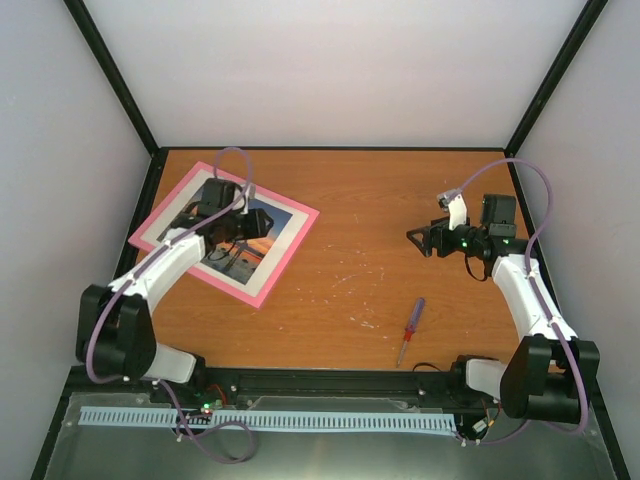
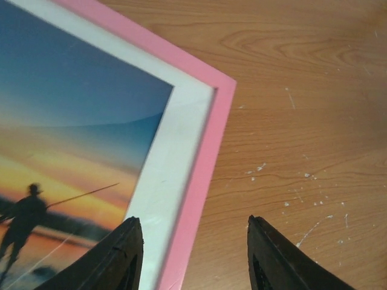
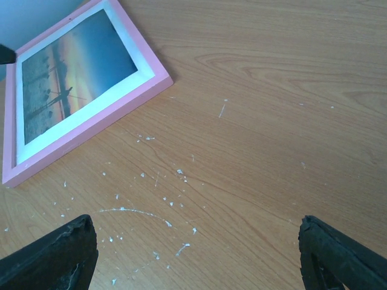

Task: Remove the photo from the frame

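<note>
The frame (image 1: 287,254), with its thin pink border, lies face up and turned at an angle on the table's back left. The photo (image 1: 245,255), an orange sunset over blue water, sits inside it behind a white mat (image 2: 163,175). My left gripper (image 1: 250,232) hovers over the frame. In the left wrist view the left gripper (image 2: 192,219) stands open astride the frame's pink side (image 2: 199,175) near a corner. One finger is over the mat and the other is over bare wood. The photo (image 2: 78,139) fills that view's left. My right gripper (image 1: 418,240) hangs wide open above bare table, and the right gripper (image 3: 196,219) holds nothing.
A screwdriver (image 1: 409,330) with a red and purple handle lies on the table near the front right. The wooden table (image 1: 380,190) carries white scratches and specks (image 3: 163,217). White walls close in the back and both sides.
</note>
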### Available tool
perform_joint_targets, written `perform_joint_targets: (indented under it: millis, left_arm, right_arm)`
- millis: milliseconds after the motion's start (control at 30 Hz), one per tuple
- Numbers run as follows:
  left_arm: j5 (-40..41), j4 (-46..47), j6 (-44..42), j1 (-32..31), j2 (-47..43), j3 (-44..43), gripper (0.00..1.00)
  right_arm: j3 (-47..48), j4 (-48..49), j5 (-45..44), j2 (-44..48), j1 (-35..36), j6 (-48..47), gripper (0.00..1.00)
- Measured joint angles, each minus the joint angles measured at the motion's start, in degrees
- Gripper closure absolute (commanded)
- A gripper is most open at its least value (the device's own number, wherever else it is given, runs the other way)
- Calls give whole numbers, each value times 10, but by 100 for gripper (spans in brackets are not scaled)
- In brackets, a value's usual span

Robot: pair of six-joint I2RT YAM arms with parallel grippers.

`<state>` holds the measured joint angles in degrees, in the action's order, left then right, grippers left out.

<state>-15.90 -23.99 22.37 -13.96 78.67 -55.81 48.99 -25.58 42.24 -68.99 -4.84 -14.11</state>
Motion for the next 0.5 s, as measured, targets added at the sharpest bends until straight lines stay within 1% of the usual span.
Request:
perform_joint_targets:
  millis: [233, 367, 500]
  left_arm:
    - [33, -2, -10, -61, 115, -88, 48]
    - [40, -7, -19, -76, 176, -136, 49]
    - [38, -22, -30, -82, 244, -201, 50]
  right_arm:
    - [0, -8, 11, 0, 1, -11, 12]
    - [0, -13, 14, 0, 2, -15, 12]
    - [0, -17, 16, 0, 3, -16, 12]
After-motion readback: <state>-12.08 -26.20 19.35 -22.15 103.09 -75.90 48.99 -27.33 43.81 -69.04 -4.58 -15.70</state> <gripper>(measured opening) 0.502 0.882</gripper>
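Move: The pink frame's right-hand corner lies about 13 cm ahead of the left hand, 13 cm to its right and some 14 cm below it. The photo's middle is roughly 6 cm ahead and 9 cm to that hand's left; the frame's near corner is about 15 cm back and 2 cm left, both about as far down. From the right hand, the right-hand corner lies some 18 cm ahead, 22 cm to the left and 17 cm below. The frame's right-hand corner is what the left hand closes in on: above the photo it slants right and forward, about 7 cm by 6 cm, sinking some 4 cm as it goes. Its fingers stay half open and touch nothing yet, while the wrist swings slightly clockwise, under 10 degrees. ##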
